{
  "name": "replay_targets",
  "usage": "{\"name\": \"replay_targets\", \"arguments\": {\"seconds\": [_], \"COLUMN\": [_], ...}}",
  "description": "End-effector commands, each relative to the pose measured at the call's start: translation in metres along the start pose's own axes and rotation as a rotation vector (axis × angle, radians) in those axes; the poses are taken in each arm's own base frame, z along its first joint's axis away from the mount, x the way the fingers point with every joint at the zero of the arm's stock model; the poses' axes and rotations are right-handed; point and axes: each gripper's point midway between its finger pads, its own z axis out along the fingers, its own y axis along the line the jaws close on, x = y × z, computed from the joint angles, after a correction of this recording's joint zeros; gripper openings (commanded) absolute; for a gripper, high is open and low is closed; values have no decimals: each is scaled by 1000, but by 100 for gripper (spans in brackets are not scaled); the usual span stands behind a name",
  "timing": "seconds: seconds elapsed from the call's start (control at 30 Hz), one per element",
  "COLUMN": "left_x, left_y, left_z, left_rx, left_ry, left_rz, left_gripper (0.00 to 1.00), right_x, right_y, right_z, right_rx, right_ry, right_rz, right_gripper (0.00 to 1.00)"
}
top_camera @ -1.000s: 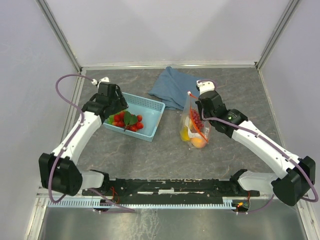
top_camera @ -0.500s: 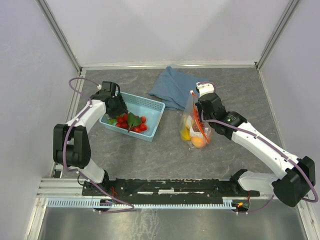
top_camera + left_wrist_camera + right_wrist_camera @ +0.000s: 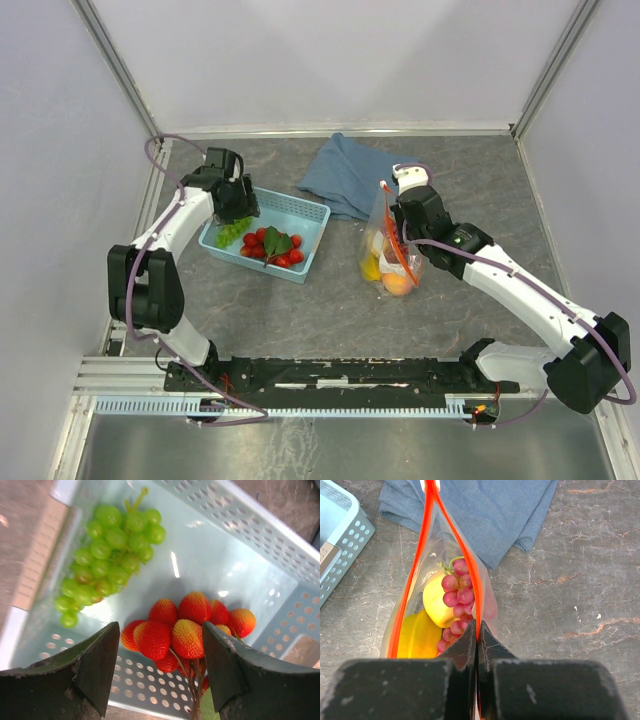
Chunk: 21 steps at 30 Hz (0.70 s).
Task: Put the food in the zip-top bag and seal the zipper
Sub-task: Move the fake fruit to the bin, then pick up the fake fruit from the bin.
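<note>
My left gripper [image 3: 232, 200] [image 3: 160, 642] hangs open over the far-left end of the light blue basket [image 3: 306, 216] [image 3: 260, 535]. Red lychees [image 3: 272, 248] [image 3: 187, 625] on a leafy stem lie below its fingers. Green grapes [image 3: 230, 233] [image 3: 112, 555] lie beside them. My right gripper [image 3: 400, 215] [image 3: 477, 630] is shut on the red-orange zipper [image 3: 472, 570] of the clear zip-top bag [image 3: 385, 252] [image 3: 407, 605], holding its mouth up and open. Inside are dark red grapes [image 3: 456, 595], a yellow fruit [image 3: 436, 602], a banana [image 3: 417, 637] and an orange peach [image 3: 397, 284].
A folded blue cloth [image 3: 345, 175] [image 3: 495, 510] lies behind the bag, touching its far end. The basket stands left of the bag with bare grey tabletop [image 3: 330, 300] between them. Metal frame posts and pale walls close in the left, right and far sides.
My left arm has come down and the gripper has shifted slightly to the far side over the basket, uncovering the green grapes. The right gripper and bag have not moved.
</note>
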Motion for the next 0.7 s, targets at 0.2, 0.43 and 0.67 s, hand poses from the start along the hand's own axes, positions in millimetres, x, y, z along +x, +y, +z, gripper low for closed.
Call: {"name": "replay_targets", "arguments": {"seconds": [0.2,0.43,0.67], "left_x": [-31,-20,-14], "left_y": [28,38,51], "left_z": [12,42,62], "left_rx": [-161,-195,-228], "left_ry": [49,144,185], "left_rz": [263,296,301], "left_gripper": [74,75,74], "right_x": [-11,-12,-9], "right_y": [0,0,3], "right_z": [-2,-3,-1], "right_rx": [-7,-10,-20], "right_ry": [-53,-58,-52], "right_rz": [22,25,27], "right_gripper": [2,2,2]}}
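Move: The green grapes lie at the left end of the blue bin, about 9 cm below the open left hand, some 4 cm to its left and 2 cm ahead. The strawberries sit roughly 4 cm to that hand's right and 1 cm back, equally low; the bin's left wall stands some 5 cm left of the grapes and 1 cm farther out. From the right hand, the grapes are about 32 cm left, 7 cm ahead and 18 cm lower. The left hand first swings forward and left with a slight rise, shifting from the strawberries' side towards the green grapes, then sinks some 7 cm towards them, still easing left and ending just above the bunch. On the way the wrist tilts some 20 degrees, its left side rising and the fingers swinging leftward and closer to straight down; they stay wide open with no touch on the grapes to be seen, while the right hand holds still and keeps its pinch on the zip-top bag's edge. ##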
